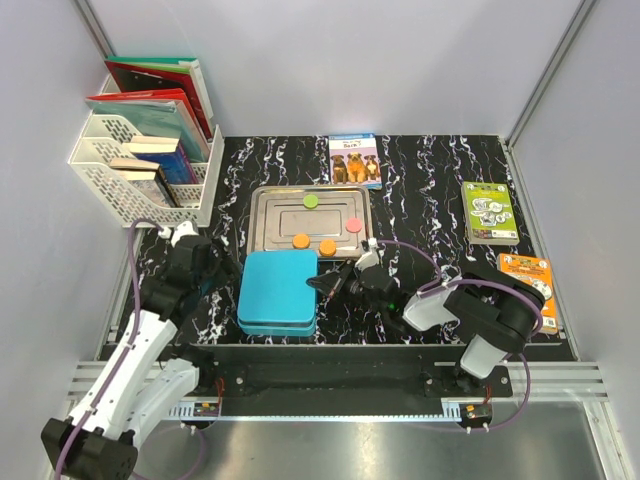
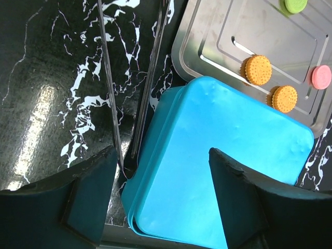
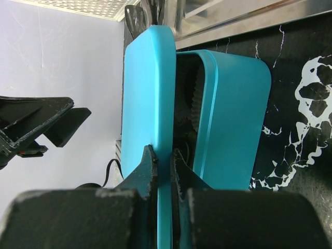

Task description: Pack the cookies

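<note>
Four cookies lie on the silver tray [image 1: 268,200]: green [image 1: 311,201], pink [image 1: 353,225] and two orange [image 1: 300,240] [image 1: 327,247]. In the left wrist view the orange ones [image 2: 258,69] [image 2: 285,98] sit just beyond the blue lid [image 2: 228,150]. My right gripper [image 3: 162,153] is shut on the lid's [image 3: 150,88] edge and holds it a little off the blue box [image 3: 231,119]. Dark pleated paper cups [image 3: 194,98] show in the gap. My left gripper [image 2: 162,155] stands open beside the lid's left edge, holding nothing.
A white file rack [image 1: 120,165] with books stands at the back left. A dog booklet [image 1: 355,160], a green card box [image 1: 490,212] and an orange one [image 1: 527,280] lie at the back and right. Thin metal rods [image 2: 109,78] lie left of the blue box.
</note>
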Motion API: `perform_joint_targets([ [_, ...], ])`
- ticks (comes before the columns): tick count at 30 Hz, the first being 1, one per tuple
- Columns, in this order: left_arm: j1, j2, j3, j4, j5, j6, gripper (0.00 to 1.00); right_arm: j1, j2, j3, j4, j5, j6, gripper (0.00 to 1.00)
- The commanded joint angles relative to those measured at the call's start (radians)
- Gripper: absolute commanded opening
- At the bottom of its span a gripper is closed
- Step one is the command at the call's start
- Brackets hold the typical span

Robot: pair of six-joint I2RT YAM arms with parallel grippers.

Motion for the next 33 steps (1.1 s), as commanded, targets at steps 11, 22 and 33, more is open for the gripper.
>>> perform_joint_targets([
  [11, -0.003, 0.044, -0.006, 0.075, 0.082, 0.031, 0.68, 0.031, -0.035, -0.018, 0.031, 0.013, 0.008, 0.0],
  [22, -0.001, 0.042, -0.007, 0.127, 0.19, 0.063, 0.65, 0.042, -0.043, -0.042, 0.017, 0.033, 0.014, 0.0],
  [33, -0.006, 0.114, -0.058, 0.246, 0.409, 0.08, 0.47, 0.042, -0.008, -0.039, 0.022, 0.038, 0.021, 0.0],
])
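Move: The lid lies on the box with its middle about 9 cm right of my left hand, 4 cm back and 6 cm lower; the box beneath has its middle some 6 cm back, 9 cm right. From my right hand, which pinches the lid's right edge, the lid's middle is about 9 cm left and level with it. The tray sits roughly 11 cm ahead and 18 cm right of my left hand, the nearer-left orange cookie about 6 cm ahead, 16 cm right. My right hand keeps its pinch on the lid's right edge and draws it back about 1.5 cm over the box, sinking slightly, then holds. Meanwhile my left hand dips a little, comes back up, then sweeps right over the lid's left part, some 5 cm in all, turning about 15 degrees clockwise, its left side tipping down, its fingers closing partway; whether they touch the lid can't be seen. ##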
